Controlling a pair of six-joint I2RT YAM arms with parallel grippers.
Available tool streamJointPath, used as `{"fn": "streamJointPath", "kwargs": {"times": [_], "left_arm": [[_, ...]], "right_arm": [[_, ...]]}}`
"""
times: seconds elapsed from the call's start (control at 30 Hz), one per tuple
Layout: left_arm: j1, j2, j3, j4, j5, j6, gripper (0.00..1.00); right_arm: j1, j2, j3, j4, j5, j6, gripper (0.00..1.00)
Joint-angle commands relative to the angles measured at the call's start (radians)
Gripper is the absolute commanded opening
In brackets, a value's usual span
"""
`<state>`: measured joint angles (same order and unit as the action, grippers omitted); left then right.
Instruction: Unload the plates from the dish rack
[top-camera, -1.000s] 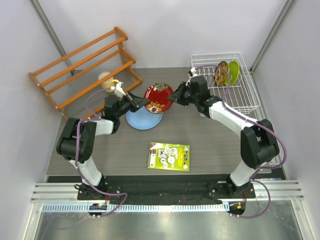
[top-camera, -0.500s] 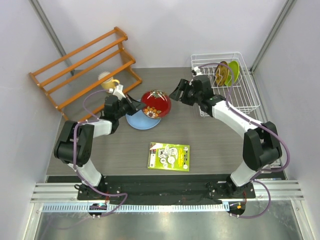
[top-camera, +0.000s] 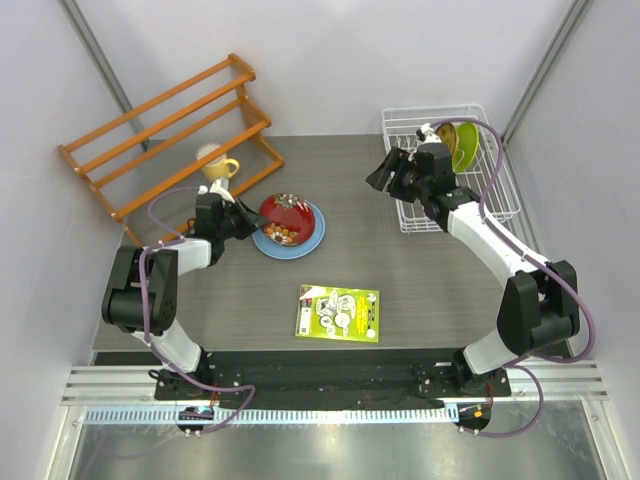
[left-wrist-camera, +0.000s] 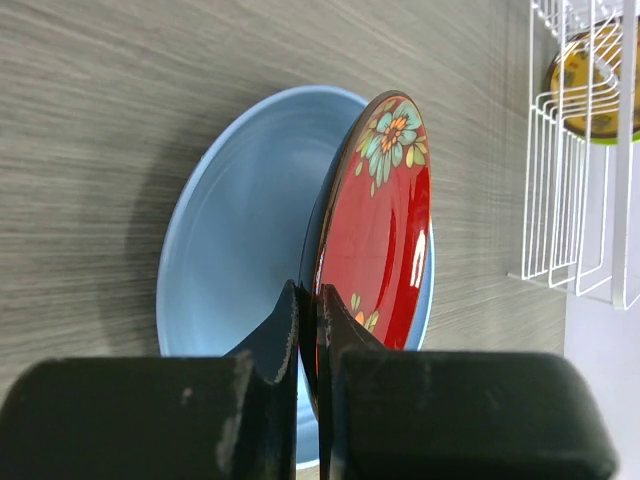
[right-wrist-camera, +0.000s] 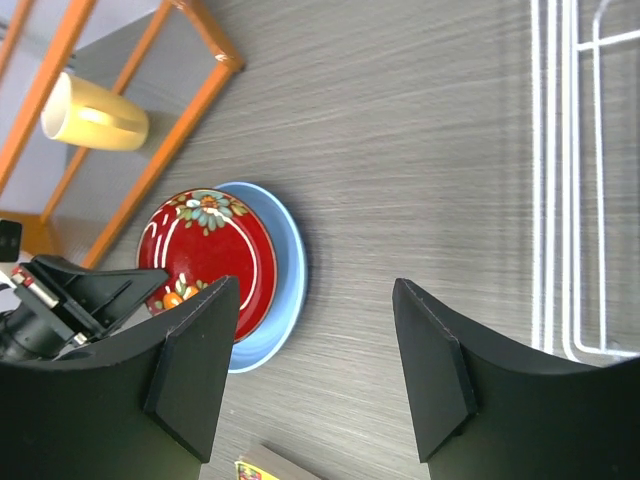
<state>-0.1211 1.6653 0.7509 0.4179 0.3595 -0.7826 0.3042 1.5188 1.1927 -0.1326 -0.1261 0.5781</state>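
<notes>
My left gripper (top-camera: 252, 227) is shut on the rim of the dark red patterned plate (top-camera: 286, 217), holding it tilted over the light blue plate (top-camera: 303, 241) that lies flat on the table. In the left wrist view both fingers (left-wrist-camera: 308, 295) pinch the red plate (left-wrist-camera: 385, 230) above the blue plate (left-wrist-camera: 240, 230). My right gripper (top-camera: 388, 176) hangs open and holds nothing, beside the left side of the white dish rack (top-camera: 507, 178). An orange-yellow plate (top-camera: 445, 134) and a lime green plate (top-camera: 466, 146) stand upright in the rack. The right wrist view shows its wide-open gripper (right-wrist-camera: 315, 290) above bare table.
An orange wooden slatted shelf (top-camera: 170, 130) stands at the back left with a yellow mug (top-camera: 215, 163) inside it. A green booklet (top-camera: 338, 313) lies on the table near the front middle. Grey walls close in on both sides.
The right gripper let go of the red plate, opened and drew back right toward the rack. The left gripper kept the plate, pulled it left and tipped it down over the blue plate.
</notes>
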Motion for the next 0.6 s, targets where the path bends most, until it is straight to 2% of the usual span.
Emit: {"fn": "streamJointPath", "kwargs": {"times": [0.0,0.17,0.27,0.3,0.37,0.4,0.47,0.5,0.57], "left_arm": [[0.005,-0.022,0.008,0.039,0.021,0.011,0.01],[0.005,0.008,0.015,0.036,0.032,0.003,0.06],[0.005,0.019,0.021,0.032,0.035,0.002,0.13],[0.005,0.019,0.022,0.019,0.032,0.002,0.19],[0.005,0.022,0.022,0.021,0.032,-0.001,0.22],[0.005,0.021,0.022,0.019,0.032,-0.001,0.28],[0.005,0.022,0.027,0.016,0.035,0.002,0.34],[0.005,0.022,0.028,0.009,0.035,0.003,0.41],[0.003,0.019,0.031,-0.002,0.029,0.009,0.49]], "right_arm": [[-0.019,-0.039,-0.012,0.002,-0.003,-0.023,0.69],[-0.031,-0.040,-0.012,-0.007,-0.004,-0.030,0.68],[-0.039,-0.039,-0.007,-0.013,-0.004,-0.038,0.68],[-0.042,-0.037,-0.004,-0.018,-0.003,-0.040,0.68],[-0.048,-0.034,0.013,-0.033,0.008,-0.053,0.69],[-0.050,-0.032,0.019,-0.039,0.014,-0.061,0.69],[-0.059,-0.026,0.045,-0.061,0.037,-0.084,0.69],[-0.065,-0.023,0.056,-0.068,0.042,-0.093,0.68],[-0.080,-0.011,0.094,-0.099,0.068,-0.119,0.69]]}}
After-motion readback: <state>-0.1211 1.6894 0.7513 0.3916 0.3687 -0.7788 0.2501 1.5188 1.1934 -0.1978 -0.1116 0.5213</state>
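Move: In the left hand, still pinched by its left rim, the red plate slants down over the blue plate, whose middle lies about 7 cm to the right, 2 cm back and 4 cm below; the red plate's middle is some 6 cm right and 2 cm below, level ahead. The yellow mug stands roughly 14 cm ahead and 11 cm left. From the empty right hand the yellow plate is about 7 cm ahead, 16 cm right and 6 cm below, the green plate 5 cm farther right. Lowering the red plate's held rim about 1.5 cm onto the blue plate, the left hand spreads its shut fingers to roughly two fifths open and lets go, staying at the rim with barely any tilt. Meanwhile the right hand, fingers already open, moves about 3 cm right and 1.5 cm down, towards the plates left in the dish rack. ##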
